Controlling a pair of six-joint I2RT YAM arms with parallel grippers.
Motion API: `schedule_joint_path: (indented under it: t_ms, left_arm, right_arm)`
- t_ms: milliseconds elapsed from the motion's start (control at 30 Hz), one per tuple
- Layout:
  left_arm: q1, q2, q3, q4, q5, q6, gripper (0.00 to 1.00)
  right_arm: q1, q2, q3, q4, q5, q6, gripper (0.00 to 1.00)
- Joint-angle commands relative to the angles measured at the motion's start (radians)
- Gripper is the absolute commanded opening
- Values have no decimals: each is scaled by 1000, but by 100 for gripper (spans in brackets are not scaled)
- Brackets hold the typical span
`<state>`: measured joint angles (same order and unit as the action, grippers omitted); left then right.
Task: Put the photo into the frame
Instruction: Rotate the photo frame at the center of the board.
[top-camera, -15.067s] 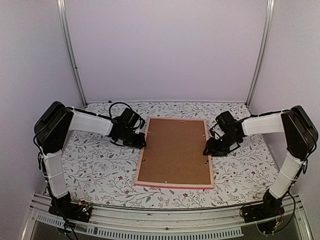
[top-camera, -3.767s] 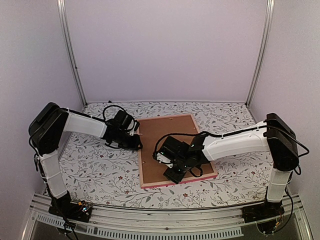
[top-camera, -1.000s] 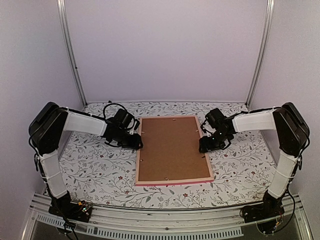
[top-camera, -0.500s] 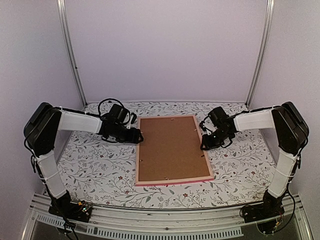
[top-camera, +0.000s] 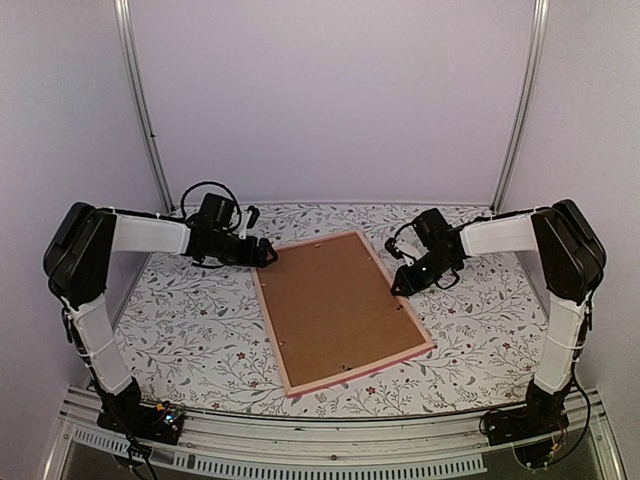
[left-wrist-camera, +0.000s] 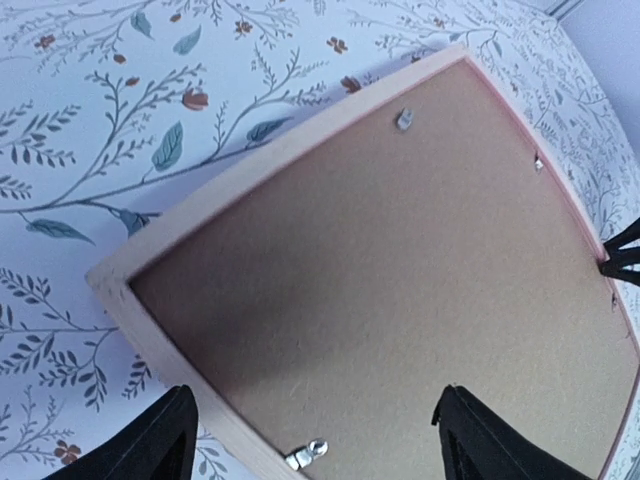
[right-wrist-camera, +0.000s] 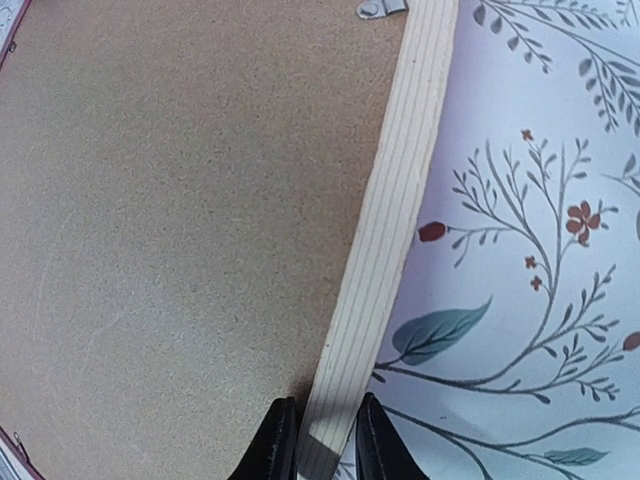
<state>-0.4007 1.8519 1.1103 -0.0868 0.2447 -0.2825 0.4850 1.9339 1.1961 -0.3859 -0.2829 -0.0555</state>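
Observation:
The pink frame (top-camera: 271, 335) lies face down and askew on the table, its brown backing board (top-camera: 335, 305) facing up. The photo is hidden. My right gripper (top-camera: 397, 285) is shut on the frame's right rail; in the right wrist view the two fingertips (right-wrist-camera: 283, 440) pinch the pale ribbed rail (right-wrist-camera: 390, 220) from both sides. My left gripper (top-camera: 268, 254) hovers open at the frame's far left corner. In the left wrist view its fingers (left-wrist-camera: 160, 445) stand wide apart above the rail (left-wrist-camera: 150, 325) and backing board (left-wrist-camera: 400, 270), holding nothing.
Small metal tabs (left-wrist-camera: 403, 119) line the inner edge of the frame's back. The table wears a floral cloth (top-camera: 190, 320). Lilac walls with metal posts (top-camera: 140, 110) close off the back and sides, and a rail (top-camera: 330, 455) runs along the near edge.
The frame has turned counter-clockwise, its far end swinging left. My right gripper has shut on the right rail. The left gripper has opened wider and drawn back to the left.

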Motion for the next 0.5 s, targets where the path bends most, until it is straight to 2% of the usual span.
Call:
schedule_joint_path:
  t_ms: [0, 133, 300, 467]
  left_arm:
    - [21, 47, 87, 22, 5, 70, 86]
    - [33, 117, 163, -3, -40, 125, 87]
    - [38, 221, 268, -26, -73, 236, 88]
    - [41, 318, 397, -88, -58, 280, 86]
  right_arm:
    - [7, 55, 63, -40, -77, -144, 19]
    - [5, 95, 132, -58, -82, -168, 27]
    - [-14, 117, 193, -70, -95, -130, 48]
    - [-52, 88, 201, -76, -128, -51, 54]
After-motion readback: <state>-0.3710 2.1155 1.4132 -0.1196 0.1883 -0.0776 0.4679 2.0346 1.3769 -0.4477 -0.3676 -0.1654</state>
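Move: The photo frame lies back up. Its far-left corner is about 9 cm ahead of the left hand, 3 cm to its left and 5 cm below; the frame's middle is some 7 cm back and 20 cm to the right of that hand. The right hand already has the frame's right rail between its fingers, with the frame's middle about 18 cm straight to its left and the far-right corner roughly 19 cm ahead and 11 cm left. Still pinching the right rail, the right hand first carries it leftward and a little forward, turning counter-clockwise, then opens and eases on forward, rising slightly, with the rail between its spread fingers. Meanwhile the left hand, wide open and empty, swings about 8 cm forward towards the far rail by the left corner, arching up before dipping to end some 2 cm lower. ##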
